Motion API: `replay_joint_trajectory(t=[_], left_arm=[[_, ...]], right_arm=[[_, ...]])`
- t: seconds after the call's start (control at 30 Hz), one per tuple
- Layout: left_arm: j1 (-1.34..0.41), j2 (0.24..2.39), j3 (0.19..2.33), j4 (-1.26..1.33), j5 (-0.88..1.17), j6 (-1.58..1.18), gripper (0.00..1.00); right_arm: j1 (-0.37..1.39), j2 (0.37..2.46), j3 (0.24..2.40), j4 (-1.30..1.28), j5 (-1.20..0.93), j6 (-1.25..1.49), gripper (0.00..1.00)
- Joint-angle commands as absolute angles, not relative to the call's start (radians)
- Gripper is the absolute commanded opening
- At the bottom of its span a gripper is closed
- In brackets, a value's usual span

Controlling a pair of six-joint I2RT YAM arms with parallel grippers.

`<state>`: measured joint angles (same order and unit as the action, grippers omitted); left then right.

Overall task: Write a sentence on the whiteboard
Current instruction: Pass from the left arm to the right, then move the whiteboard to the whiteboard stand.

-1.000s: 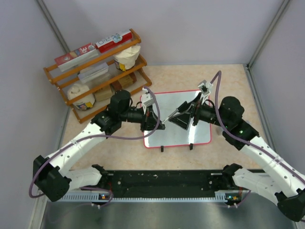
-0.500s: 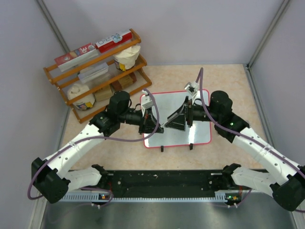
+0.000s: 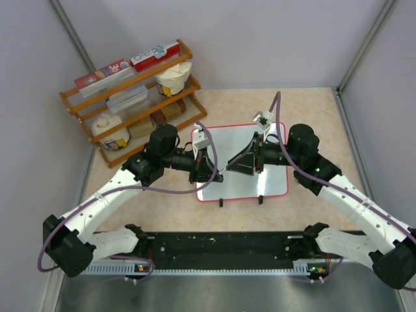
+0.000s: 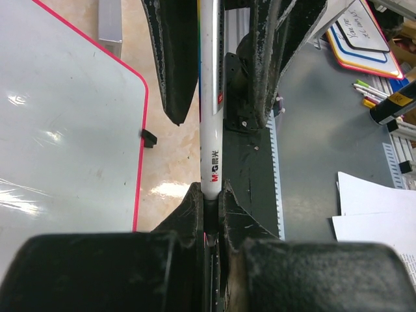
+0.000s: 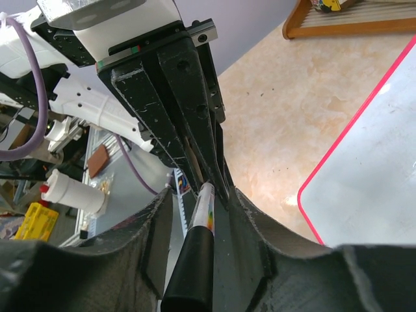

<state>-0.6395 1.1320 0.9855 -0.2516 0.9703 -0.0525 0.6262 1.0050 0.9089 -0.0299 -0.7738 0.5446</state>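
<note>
The whiteboard [image 3: 273, 177] lies flat mid-table, white with a red rim; it also shows in the left wrist view [image 4: 65, 130] and the right wrist view [image 5: 377, 169]. No sentence is in view on it. My left gripper [image 3: 213, 170] hovers over the board's left edge, shut on the rear end of a white marker [image 4: 211, 123]. The marker [image 3: 225, 169] points toward my right gripper [image 3: 233, 165]. In the right wrist view the marker's black cap [image 5: 194, 266] sits between my right gripper's [image 5: 201, 195] fingers, with a gap on each side.
A wooden shelf [image 3: 130, 97] with boxes and tubs stands at the back left. The board's black feet [image 3: 221, 203] face the black base rail [image 3: 221, 247]. Beyond the table the left wrist view shows papers [image 4: 377, 208] and another small board [image 4: 364, 32].
My right arm has swung left toward the left gripper, and its jaws have narrowed around the marker's cap. The left gripper has kept its hold and shifted slightly.
</note>
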Motion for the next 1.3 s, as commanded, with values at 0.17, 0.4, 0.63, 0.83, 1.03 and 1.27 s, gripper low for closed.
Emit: replay_joint_trajectory(t=[0.17,0.4,0.63,0.83,1.03,1.27], left_arm=[[-0.644,1.112,0.979,-0.253,0.969,-0.02,0.0],[-0.643,1.108,0.979,-0.253,0.939,-0.015,0.0],[-0.641,1.062,0.947,-0.258,0.772,-0.052,0.41],[-0.641,0.928,0.816,-0.193,0.559,-0.165,0.73],[-0.641,0.851,0.678,-0.176,0.393,-0.331,0.86],[-0.641,0.874,0.569,-0.072,0.482,-0.446,0.93]], right_arm=[[0.643,0.979,0.937,0.003,-0.752,0.546,0.21],[0.64,0.97,0.927,-0.031,-0.746,0.529,0.0],[0.64,0.911,0.914,-0.133,-0.595,0.492,0.0],[0.643,0.787,0.845,-0.202,-0.425,0.485,0.0],[0.641,0.652,0.755,-0.262,-0.319,0.489,0.0],[0.641,0.482,0.68,-0.342,-0.207,0.518,0.0]])
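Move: The left hand still pinches one end of the marker; the right gripper, half open around its other part, is some 4 cm to the left hand's right, about 2 cm farther out and 2 cm higher. From the right hand the marker's middle is practically at its pads, about 1 cm to the right. The whiteboard's middle lies about 12 cm ahead, 5 cm right and 27 cm below this hand; the right-hand black clip on its near edge is about level with the hand, 11 cm right and 27 cm down. Nearly in place at first, the right hand closes its half-open fingers on the marker; only then do the left fingers let go and open wide. The two hands part: the left sinks about 9 cm and goes 5 cm left, turning some 30 degrees counter-clockwise, while the right, keeping its grip, carries the marker about 8 cm right and 5 cm down, swinging roughly 25 degrees clockwise. ##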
